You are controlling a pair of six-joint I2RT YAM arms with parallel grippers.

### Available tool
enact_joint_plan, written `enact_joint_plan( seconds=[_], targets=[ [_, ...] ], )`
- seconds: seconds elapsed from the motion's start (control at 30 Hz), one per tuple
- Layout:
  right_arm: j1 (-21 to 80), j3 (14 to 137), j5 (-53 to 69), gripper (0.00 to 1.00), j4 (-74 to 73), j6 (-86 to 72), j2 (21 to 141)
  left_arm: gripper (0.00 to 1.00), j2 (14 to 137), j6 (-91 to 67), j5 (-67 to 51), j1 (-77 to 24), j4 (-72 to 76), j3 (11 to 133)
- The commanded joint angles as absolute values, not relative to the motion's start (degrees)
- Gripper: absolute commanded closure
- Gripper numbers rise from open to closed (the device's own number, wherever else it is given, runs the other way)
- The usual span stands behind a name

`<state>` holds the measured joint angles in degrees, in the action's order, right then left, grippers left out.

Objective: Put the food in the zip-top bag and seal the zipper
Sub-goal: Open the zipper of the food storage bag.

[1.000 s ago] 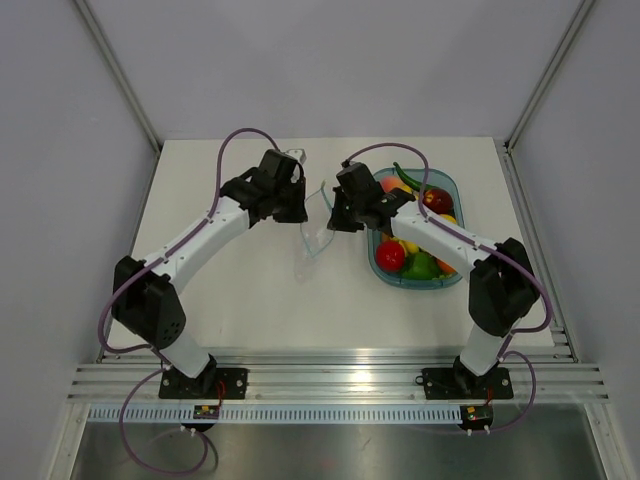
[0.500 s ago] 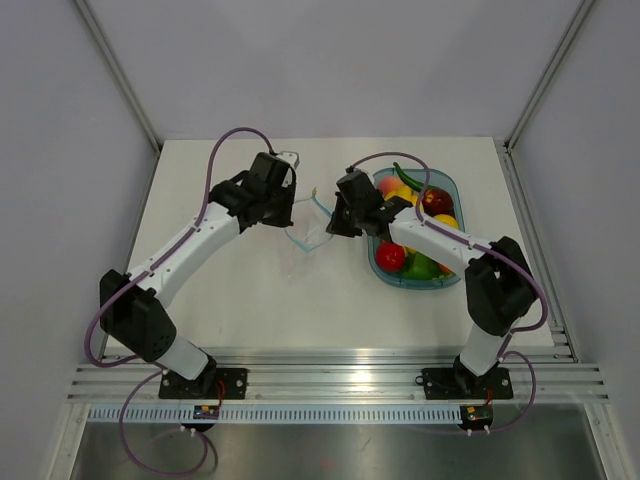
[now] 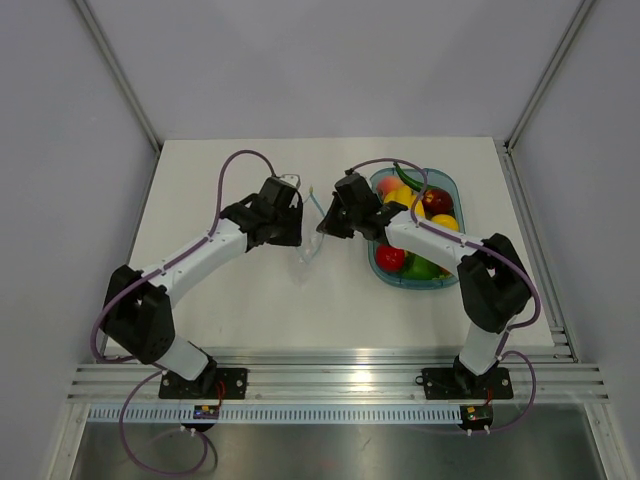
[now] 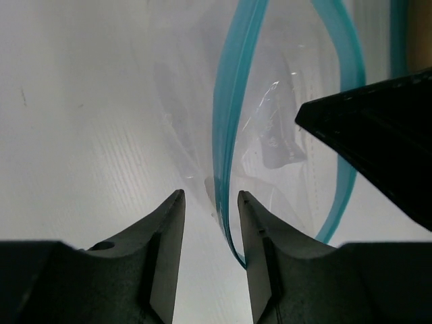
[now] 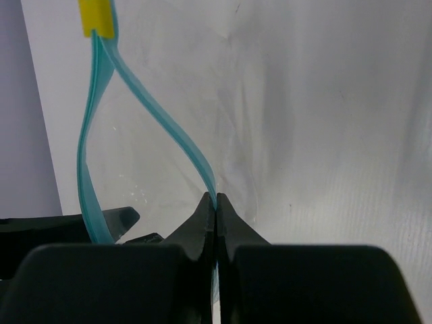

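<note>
The clear zip-top bag hangs between my two grippers over the table. My right gripper is shut on one side of its teal zipper, and a yellow tab sits at the strip's far end. My left gripper is open. The other side of the zipper runs between its fingers, close to the right one, and is not pinched. The mouth gapes slightly. The food lies in the blue tray: a red fruit, a yellow one and an orange one.
The tray at the right also holds a green pepper, a green chili and a dark red fruit. Grey walls close the table at the back and on both sides. The right arm reaches across the tray's left edge.
My left gripper has opened and let go of its side of the zipper. The bag's mouth, pulled wide half a second ago, has narrowed. My right gripper stays shut on the strip.
</note>
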<state>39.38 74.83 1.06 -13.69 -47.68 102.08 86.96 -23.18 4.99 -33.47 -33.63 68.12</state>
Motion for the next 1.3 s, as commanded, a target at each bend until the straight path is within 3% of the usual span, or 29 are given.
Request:
enact_joint_plan(
  seconds=[0.0, 0.2, 0.3, 0.43, 0.73, 0.83, 0.87, 0.9, 1.0, 1.17, 1.27],
  targets=[
    [40.0, 74.4, 2.7, 1.00, -9.6, -50.6, 102.7, 0.59, 84.1, -26.2, 6.2, -33.7, -28.9, 67.7],
    [40.0, 73.6, 3.3, 1.00, -8.7, -52.1, 103.0, 0.62, 82.0, -28.9, 7.0, -33.7, -25.9, 65.0],
    [40.0, 72.6, 3.5, 1.00, -8.1, -52.6, 102.5, 0.82, 82.5, -29.1, 7.7, -33.7, -25.6, 64.7],
    [40.0, 71.7, 3.3, 1.00, -8.1, -52.6, 102.1, 1.00, 83.5, -28.6, 9.3, -33.7, -27.4, 65.8],
    [39.4, 70.4, -3.4, 1.00, -14.4, -47.1, 100.9, 1.00, 81.2, -26.9, 9.6, -33.7, -32.5, 68.6],
    [39.5, 73.4, -1.3, 0.85, -17.8, -43.4, 100.6, 1.00, 82.5, -26.5, 8.6, -33.7, -33.4, 69.2],
    [39.5, 73.6, -1.0, 0.66, -18.0, -42.2, 100.1, 1.00, 82.6, -26.6, 8.5, -33.7, -33.3, 69.2],
    [39.6, 73.3, -1.0, 0.54, -18.0, -41.8, 98.5, 1.00, 83.1, -26.8, 8.5, -33.7, -33.4, 69.2],
    [39.6, 72.9, -1.1, 0.35, -19.0, -40.4, 94.7, 1.00, 83.7, -26.9, 9.1, -33.7, -33.6, 69.6],
    [39.6, 70.7, -1.4, 0.29, -21.2, -37.4, 85.3, 1.00, 84.4, -25.8, 9.7, -33.9, -34.3, 70.9],
    [39.0, 69.8, -9.6, 0.27, -27.3, -35.4, 78.8, 1.00, 85.2, -25.8, 10.1, -33.9, -34.9, 71.4]
  ],
)
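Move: The left hand has its part-open fingers astride the bag's left zipper lip, which sits practically at its hand point. The right lip is pinched in the right fingers, some 6 cm to the left hand's right and 4 cm farther out. The yellow slider is about 13 cm ahead and 3 cm right of the left hand. From the right hand the food bin lies roughly 23 cm right, 3 cm ahead and 10 cm below. The left fingers close on the left lip of the zipper and pinch it, then keep it there while the hand eases up about 2 cm and slightly left. The right hand, at first still pinching the right lip, sinks about 4 cm while drifting back and then right, opens wide to let the lip go, and pulls away from the bag towards the food bin, climbing some 10 cm from its lowest point as it keeps moving right and back. ##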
